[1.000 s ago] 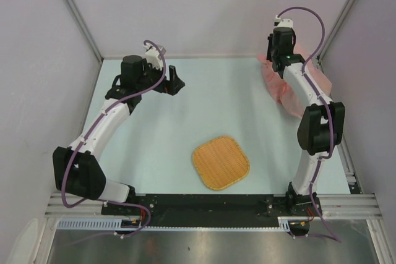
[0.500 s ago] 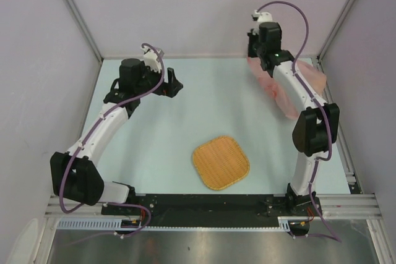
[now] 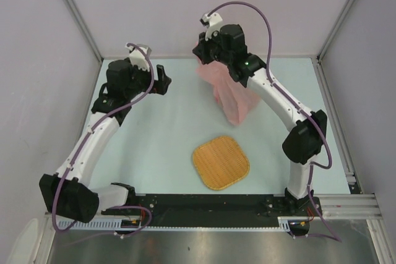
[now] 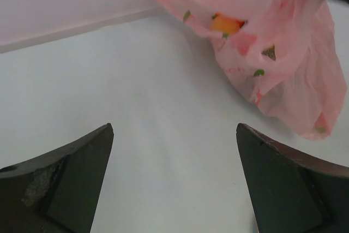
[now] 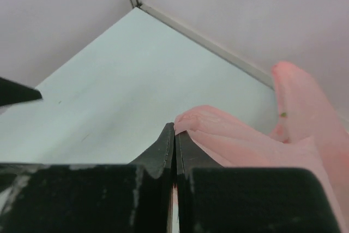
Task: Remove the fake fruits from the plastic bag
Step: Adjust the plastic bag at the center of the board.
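The pink plastic bag [image 3: 232,94] hangs over the back middle of the table, its lower end toward the mat. My right gripper [image 3: 203,60] is shut on the bag's upper edge; in the right wrist view the film [image 5: 256,145] bunches at the closed fingertips of that gripper [image 5: 175,129]. Through the bag's mouth in the left wrist view the bag [image 4: 283,75] shows one orange-yellow fake fruit [image 4: 226,24]; the others are hidden. My left gripper [image 3: 166,78] stands open to the bag's left, apart from it, and nothing lies between its jaws [image 4: 174,126].
A square woven orange-tan mat [image 3: 220,162] lies on the table near the front middle. Grey walls close in the back and both sides. The right arm's links arch over the table's right half.
My right gripper closed on the bag and carried it from the back right corner leftward to the back middle, lifting it. The left arm shifted slightly left.
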`<state>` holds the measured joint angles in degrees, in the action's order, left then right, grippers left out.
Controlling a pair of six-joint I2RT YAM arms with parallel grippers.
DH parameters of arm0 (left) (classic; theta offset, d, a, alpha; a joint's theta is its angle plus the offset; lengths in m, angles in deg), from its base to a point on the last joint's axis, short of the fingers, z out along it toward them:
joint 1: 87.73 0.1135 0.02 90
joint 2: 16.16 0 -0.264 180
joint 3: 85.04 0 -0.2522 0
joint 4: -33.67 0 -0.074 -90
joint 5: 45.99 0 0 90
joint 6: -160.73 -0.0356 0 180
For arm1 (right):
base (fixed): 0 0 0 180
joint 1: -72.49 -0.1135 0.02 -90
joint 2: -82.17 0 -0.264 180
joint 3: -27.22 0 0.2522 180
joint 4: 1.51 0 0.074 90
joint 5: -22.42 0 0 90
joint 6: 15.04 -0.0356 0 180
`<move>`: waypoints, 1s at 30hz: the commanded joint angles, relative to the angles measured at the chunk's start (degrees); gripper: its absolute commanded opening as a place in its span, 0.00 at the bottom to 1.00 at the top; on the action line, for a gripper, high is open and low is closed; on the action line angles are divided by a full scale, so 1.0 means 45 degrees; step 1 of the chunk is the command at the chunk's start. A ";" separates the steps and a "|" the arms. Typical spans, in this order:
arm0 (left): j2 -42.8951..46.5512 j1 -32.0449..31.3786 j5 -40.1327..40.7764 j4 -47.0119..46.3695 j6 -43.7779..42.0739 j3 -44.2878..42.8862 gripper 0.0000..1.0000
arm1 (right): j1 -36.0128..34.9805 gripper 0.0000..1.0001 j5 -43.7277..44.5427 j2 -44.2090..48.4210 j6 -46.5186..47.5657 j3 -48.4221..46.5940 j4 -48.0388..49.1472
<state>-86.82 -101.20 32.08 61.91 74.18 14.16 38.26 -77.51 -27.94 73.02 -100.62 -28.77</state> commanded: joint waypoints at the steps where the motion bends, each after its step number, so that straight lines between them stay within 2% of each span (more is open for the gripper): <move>1: 0.1071 0.0065 0.1067 0.0063 -0.0744 0.0231 1.00 | 0.0128 0.00 -0.0994 0.1788 -0.0215 0.2358 -0.0689; 5: 0.1072 0.0065 0.0679 0.0102 -0.1350 0.0270 1.00 | 0.0187 0.00 -0.1171 0.4498 -0.0098 0.4858 -0.1316; 9: 0.0312 0.0045 -0.0550 -0.0033 -0.1701 0.0387 1.00 | 0.0109 0.00 -0.1230 0.5812 0.0390 0.5956 -0.2213; 12: -0.0858 -0.0110 -0.1332 -0.0637 -0.1994 0.0193 1.00 | 0.0186 0.00 -0.1152 0.6496 0.0391 0.6580 -0.2703; 13: -0.1829 -0.0227 -0.1257 -0.1046 -0.2111 -0.0001 1.00 | 0.0206 0.00 -0.1152 0.6634 0.0681 0.6737 -0.2820; 16: -0.3921 -0.0501 -0.1489 -0.0605 -0.2990 -0.2125 1.00 | 0.0420 0.00 -0.1326 0.7160 0.0664 0.7284 -0.2918; 17: -0.5552 -0.0560 -0.1607 -0.0233 -0.3146 -0.3660 1.00 | 0.0460 0.00 -0.1386 0.7279 0.0606 0.7401 -0.2977; 20: -0.8077 -0.0560 -0.1744 0.0804 -0.3031 -0.6320 1.00 | 0.0714 0.00 -0.1640 0.7806 0.0644 0.7598 -0.3347; 25: -0.9201 -0.0580 -0.3227 0.0182 -0.2759 -0.7210 1.00 | 0.1143 0.00 -0.1640 0.8276 0.0528 0.8202 -0.3408; 30: -1.0292 -0.1126 -0.2197 0.0181 -0.2991 -0.8010 1.00 | 0.1729 0.00 -0.1835 0.8510 0.0488 0.8301 -0.3270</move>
<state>-131.12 -104.06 21.61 64.58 62.13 -16.51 44.31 -84.44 7.78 75.19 -63.16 -44.36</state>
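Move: The bag's free handle sticks out roughly 18 cm ahead of the left gripper, 12 cm to its right and some 6 cm below. The filled bag body hangs about 6 cm ahead, 27 cm right and 20 cm below that gripper. The right gripper already holds the other handle; from it the board lies about 29 cm back, 6 cm right and 35 cm down, and the free handle 9 cm ahead, 1 cm left, 12 cm down. Draw the bag's held handle back and to the right, about 20 cm in all and somewhat down, towards the board, keeping the right fingers shut and tipping them some 15 degrees downward. Meanwhile, after a small lift, bring the wide-open left gripper forward and down, also rightward, to the free handle, turning it clockwise. ##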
